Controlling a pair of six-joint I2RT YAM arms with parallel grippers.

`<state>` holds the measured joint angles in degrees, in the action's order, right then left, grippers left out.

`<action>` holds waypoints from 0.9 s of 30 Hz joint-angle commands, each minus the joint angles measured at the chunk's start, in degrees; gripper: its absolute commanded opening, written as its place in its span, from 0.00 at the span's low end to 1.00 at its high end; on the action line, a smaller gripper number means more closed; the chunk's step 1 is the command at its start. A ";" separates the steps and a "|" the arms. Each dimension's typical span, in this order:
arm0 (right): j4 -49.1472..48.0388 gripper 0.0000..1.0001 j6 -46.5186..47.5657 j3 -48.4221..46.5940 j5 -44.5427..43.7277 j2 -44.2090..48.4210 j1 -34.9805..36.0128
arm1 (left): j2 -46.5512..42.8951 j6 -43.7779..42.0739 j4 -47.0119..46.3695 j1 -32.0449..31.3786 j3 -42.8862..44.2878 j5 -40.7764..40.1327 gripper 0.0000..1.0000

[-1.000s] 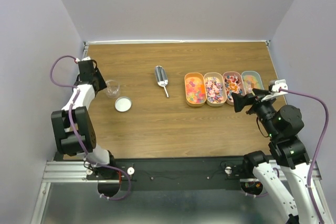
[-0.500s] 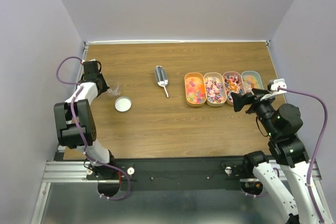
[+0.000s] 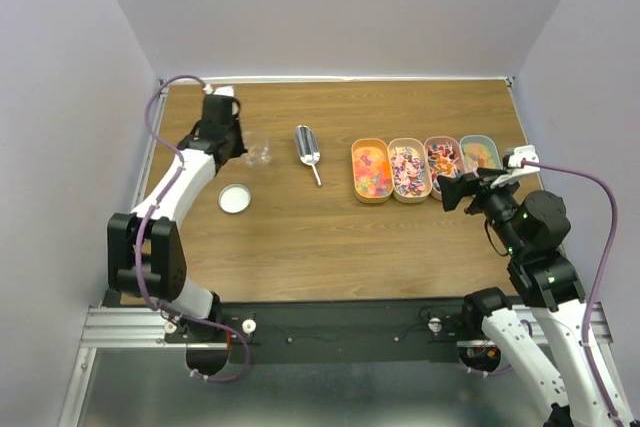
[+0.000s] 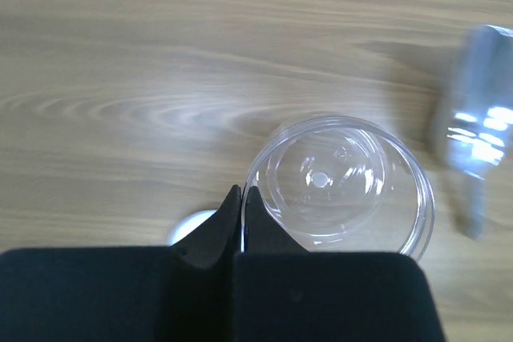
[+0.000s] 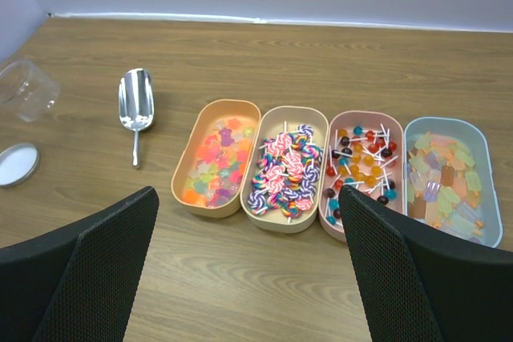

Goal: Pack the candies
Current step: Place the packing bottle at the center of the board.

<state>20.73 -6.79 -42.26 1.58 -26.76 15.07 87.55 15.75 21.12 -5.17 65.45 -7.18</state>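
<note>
The candies lie in four oblong trays on the right: orange star sweets [image 5: 215, 162], swirl lollipops [image 5: 284, 170], ball lollipops [image 5: 361, 158] and pastel ice-lolly shapes [image 5: 445, 182]. My left gripper [image 4: 242, 190] is shut on the rim of a clear plastic cup [image 4: 345, 174]. In the top view that gripper [image 3: 237, 145] holds the cup [image 3: 258, 150] just left of the metal scoop [image 3: 307, 150]. My right gripper [image 5: 247, 198] hangs open above the table in front of the trays, holding nothing. From above, that gripper [image 3: 452, 190] sits at the near edge of the right-hand trays.
A white round lid [image 3: 234, 198] lies on the wood below the cup and peeks out beside my left fingers [image 4: 188, 226]. The four trays [image 3: 371, 193] stand side by side mid-right. The scoop [image 5: 135, 110] lies with its handle toward the near edge.
My left gripper closed on the cup's rim and carried the cup from the far left edge rightward toward the scoop. The right arm barely shifted.
</note>
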 commanded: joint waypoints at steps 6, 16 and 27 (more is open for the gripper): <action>1.15 1.00 0.64 -1.25 1.31 -0.75 0.49 | -2.04 9.37 7.61 -27.68 2.31 -6.34 0.00; 1.15 1.00 0.55 -1.59 2.02 -1.89 0.92 | 10.00 14.92 11.04 -51.24 8.37 -11.54 0.00; 1.15 1.00 0.46 -1.07 1.84 -1.80 1.54 | 16.08 18.70 7.80 -60.04 9.17 -11.89 0.00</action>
<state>20.73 -6.52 -42.39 2.48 -28.75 16.19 103.33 30.85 30.06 -64.01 75.31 -16.08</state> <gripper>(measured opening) 0.998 0.011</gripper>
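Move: The left gripper already pinches the packing bottle's rim; its goal, the open middle of the board near the front edge, lies about 37 cm right, 22 cm back and 15 cm below. The scoop is some 19 cm right and 3 cm ahead, the orange candy tray 36 cm right and about level, the white lid 8 cm back and 1 cm left. From the right hand, that goal is roughly 15 cm left, 6 cm back and 30 cm below. Sweep the left gripper about 34 cm to the right and 20 cm back, keeping the fingers shut on the bottle's rim. Rise slightly at first, then sink as you cross to the clear board in front of the orange tray, turning the hand some 40 degrees clockwise and easing off towards the end. ##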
